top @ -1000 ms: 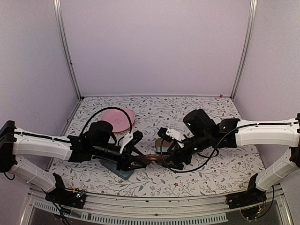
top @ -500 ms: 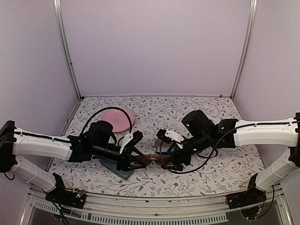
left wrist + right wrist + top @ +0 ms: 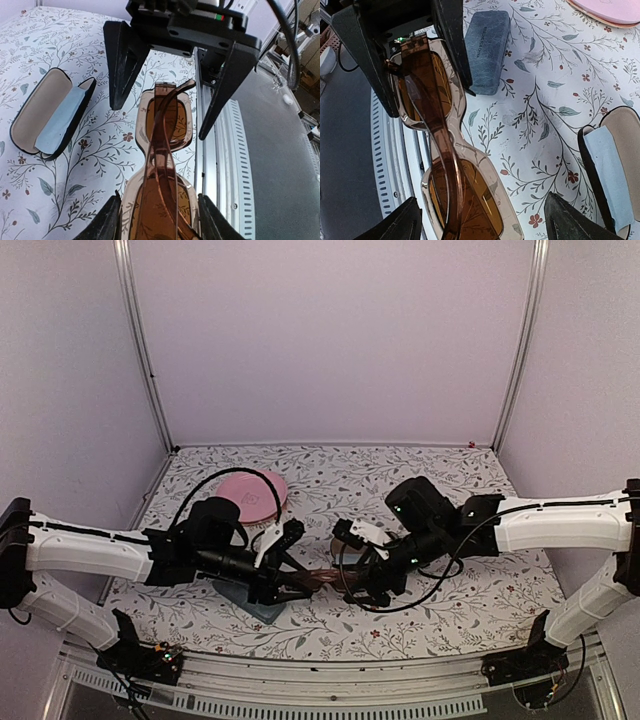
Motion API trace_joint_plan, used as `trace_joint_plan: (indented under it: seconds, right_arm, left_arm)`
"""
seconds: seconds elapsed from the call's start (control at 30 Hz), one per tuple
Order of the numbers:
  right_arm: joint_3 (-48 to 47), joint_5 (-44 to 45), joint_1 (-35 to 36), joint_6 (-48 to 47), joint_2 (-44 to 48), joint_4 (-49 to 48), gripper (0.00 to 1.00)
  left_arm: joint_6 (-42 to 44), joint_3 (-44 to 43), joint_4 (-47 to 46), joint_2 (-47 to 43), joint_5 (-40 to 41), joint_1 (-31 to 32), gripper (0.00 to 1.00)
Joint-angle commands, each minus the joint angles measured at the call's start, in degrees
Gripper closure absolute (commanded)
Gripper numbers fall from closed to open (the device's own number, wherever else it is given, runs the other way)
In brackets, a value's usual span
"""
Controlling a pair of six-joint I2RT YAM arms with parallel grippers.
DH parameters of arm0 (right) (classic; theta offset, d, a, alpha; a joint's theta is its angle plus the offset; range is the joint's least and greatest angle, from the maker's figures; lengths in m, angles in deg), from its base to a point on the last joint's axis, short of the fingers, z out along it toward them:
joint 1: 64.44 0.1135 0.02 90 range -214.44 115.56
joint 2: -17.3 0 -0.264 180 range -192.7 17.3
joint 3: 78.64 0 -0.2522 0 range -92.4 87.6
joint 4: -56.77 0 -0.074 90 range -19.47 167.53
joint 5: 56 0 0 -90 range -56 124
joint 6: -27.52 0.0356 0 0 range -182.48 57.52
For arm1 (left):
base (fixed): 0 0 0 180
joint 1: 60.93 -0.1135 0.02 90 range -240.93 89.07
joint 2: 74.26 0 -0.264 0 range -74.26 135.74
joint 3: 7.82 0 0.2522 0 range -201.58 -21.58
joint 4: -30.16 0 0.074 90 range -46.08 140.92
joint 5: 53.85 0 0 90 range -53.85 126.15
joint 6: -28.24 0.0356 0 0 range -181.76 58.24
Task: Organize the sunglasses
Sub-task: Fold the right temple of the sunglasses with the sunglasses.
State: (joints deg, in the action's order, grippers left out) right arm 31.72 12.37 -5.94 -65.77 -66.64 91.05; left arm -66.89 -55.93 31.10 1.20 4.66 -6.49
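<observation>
The reddish-brown sunglasses [image 3: 322, 578] with brown lenses hang above the table between my two grippers. My left gripper [image 3: 295, 580] is shut on one lens end; in the left wrist view [image 3: 159, 222] both fingers press the frame [image 3: 165, 120]. My right gripper [image 3: 358, 588] is open, its fingers [image 3: 122, 65] straddling the other lens without touching it. In the right wrist view the gripper [image 3: 485, 225] is wide open around the near lens [image 3: 470, 200]. A second, pale pair is not in view.
An open black hard case [image 3: 50, 115] with a blue cloth inside lies on the floral table, also in the right wrist view [image 3: 615, 160]. A grey-blue case [image 3: 487, 50] lies under the left gripper [image 3: 255, 602]. A pink dish [image 3: 255, 495] sits behind the left arm.
My right gripper has moved a little left and down, closer around the free end of the sunglasses. The left gripper has stayed still with the glasses.
</observation>
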Motion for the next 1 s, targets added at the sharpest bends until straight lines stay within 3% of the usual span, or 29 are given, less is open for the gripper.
trace_joint_plan:
  seconds: [0.0,0.53,0.97]
  right_arm:
    - [-0.77,-1.24,0.34,-0.49,-0.65,-1.09,0.14]
    - [-1.56,-5.42,0.38,-0.76,-1.99,-2.34,0.21]
    - [-2.56,-7.44,0.73,-1.08,-2.46,-3.11,0.40]
  left_arm:
    - [0.90,0.20,-1.60,-1.19,-1.05,-0.40,1.00]
    - [0.91,0.16,-1.85,-1.17,-1.66,-0.30,1.00]
    - [1.12,0.16,-1.93,-0.52,-1.74,-0.21,1.00]
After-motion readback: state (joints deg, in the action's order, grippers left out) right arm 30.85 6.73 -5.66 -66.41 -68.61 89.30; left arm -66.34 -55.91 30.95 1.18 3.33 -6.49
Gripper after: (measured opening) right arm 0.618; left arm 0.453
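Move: The left hand already holds the sunglasses by their left end; their middle is about 4 cm to its right, level in reach and about 1 cm lower. From the open right hand, the sunglasses' middle lies some 4 cm left, 1 cm back and 1 cm below. Down on the table, about 12 cm lower, the grey case sits roughly 20 cm left and 2 cm ahead of the right hand, and the open case about 15 cm ahead and 2 cm right. Back and leftward, slowly and by only about 1.5 cm in all, the right hand eases its fingers around the right end of the sunglasses, tilting some 5 degrees. Its fingers, near wide open at first, close about a quarter of their range and come near both edges of the frame; contact can't be made out. The left hand stays put and keeps its grip. ##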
